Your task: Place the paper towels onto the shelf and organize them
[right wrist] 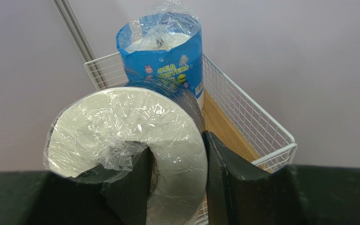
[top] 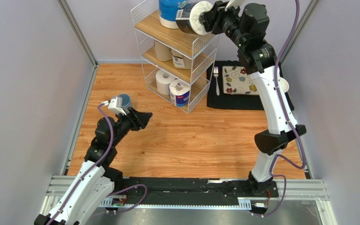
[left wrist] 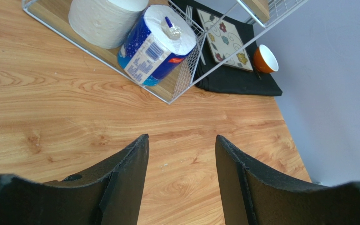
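My right gripper [top: 211, 19] is shut on the dark-wrapped paper towel roll [top: 191, 18], holding it on its side over the top tier of the shelf [top: 200, 40]. In the right wrist view one finger sits in the roll's [right wrist: 121, 126] core and the other outside its wall. A blue-plastic-wrapped roll [right wrist: 168, 56] stands upright just behind it. Two tan rolls [top: 163, 50] stand on the middle tier. On the bottom tier are a plain white roll [left wrist: 102, 18] and a blue-labelled roll [left wrist: 156, 44]. My left gripper [left wrist: 182, 138] hangs open over the table, nothing between its fingers.
A black mat [left wrist: 243, 82] lies right of the shelf, with a flowered square plate [left wrist: 224, 40] and a fork [top: 216, 79] on it. An orange bowl [left wrist: 265, 58] stands at the mat's far edge. Grey walls close in both sides.
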Motion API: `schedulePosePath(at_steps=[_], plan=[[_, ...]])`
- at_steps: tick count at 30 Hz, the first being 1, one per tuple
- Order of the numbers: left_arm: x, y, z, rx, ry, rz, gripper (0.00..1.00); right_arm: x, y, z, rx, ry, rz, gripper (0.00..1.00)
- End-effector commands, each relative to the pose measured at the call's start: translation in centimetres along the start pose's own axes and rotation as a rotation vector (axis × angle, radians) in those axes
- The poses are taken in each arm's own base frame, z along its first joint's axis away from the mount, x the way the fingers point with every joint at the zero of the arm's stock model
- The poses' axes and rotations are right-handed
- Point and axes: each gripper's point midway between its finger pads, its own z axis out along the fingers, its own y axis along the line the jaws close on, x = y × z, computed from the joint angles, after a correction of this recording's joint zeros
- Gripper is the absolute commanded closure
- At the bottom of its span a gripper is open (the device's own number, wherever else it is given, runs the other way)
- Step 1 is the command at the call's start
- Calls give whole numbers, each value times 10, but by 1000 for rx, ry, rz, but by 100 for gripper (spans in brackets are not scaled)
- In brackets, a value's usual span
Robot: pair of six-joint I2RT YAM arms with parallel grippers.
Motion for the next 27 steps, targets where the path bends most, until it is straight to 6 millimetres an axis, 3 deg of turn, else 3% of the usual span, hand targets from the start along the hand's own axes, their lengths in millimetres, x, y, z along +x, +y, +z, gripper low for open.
schedulePosePath(at_steps=[1, 10, 20, 25, 26, 27], plan=[[-7, -8, 0, 40, -29, -7, 37, -33, -1, -17, 16, -83, -31, 60], [-4, -7, 0, 42, -23, -16, 37, -35, -4, -16, 24, -92, -31, 37], [-4, -8, 0, 45, -21, -16, 38, -45, -3, -25, 32, -121, -42, 36], [-5, -9, 1, 48, -21, -14, 37, -51, -1, -45, 34, -135, -39, 36], [-5, -9, 1, 46, -19, -15, 37, -63, 4, -58, 28, -161, -35, 36], [-5, -9, 1, 48, -19, -13, 37, -62, 4, -64, 30, -160, -30, 36]])
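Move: The black roll, already in the right hand's grip by its rim and leaning over the top shelf, has its middle about 4 cm ahead, 6 cm left and 3 cm below that hand. The blue roll stands roughly 10 cm ahead and 14 cm left of the right hand, some 3 cm lower. From the idle left hand the black roll is about 24 cm ahead, 19 cm right and 28 cm up. The right hand opens in place, letting go of the black roll's rim, then backs off rightward about 2 cm. ##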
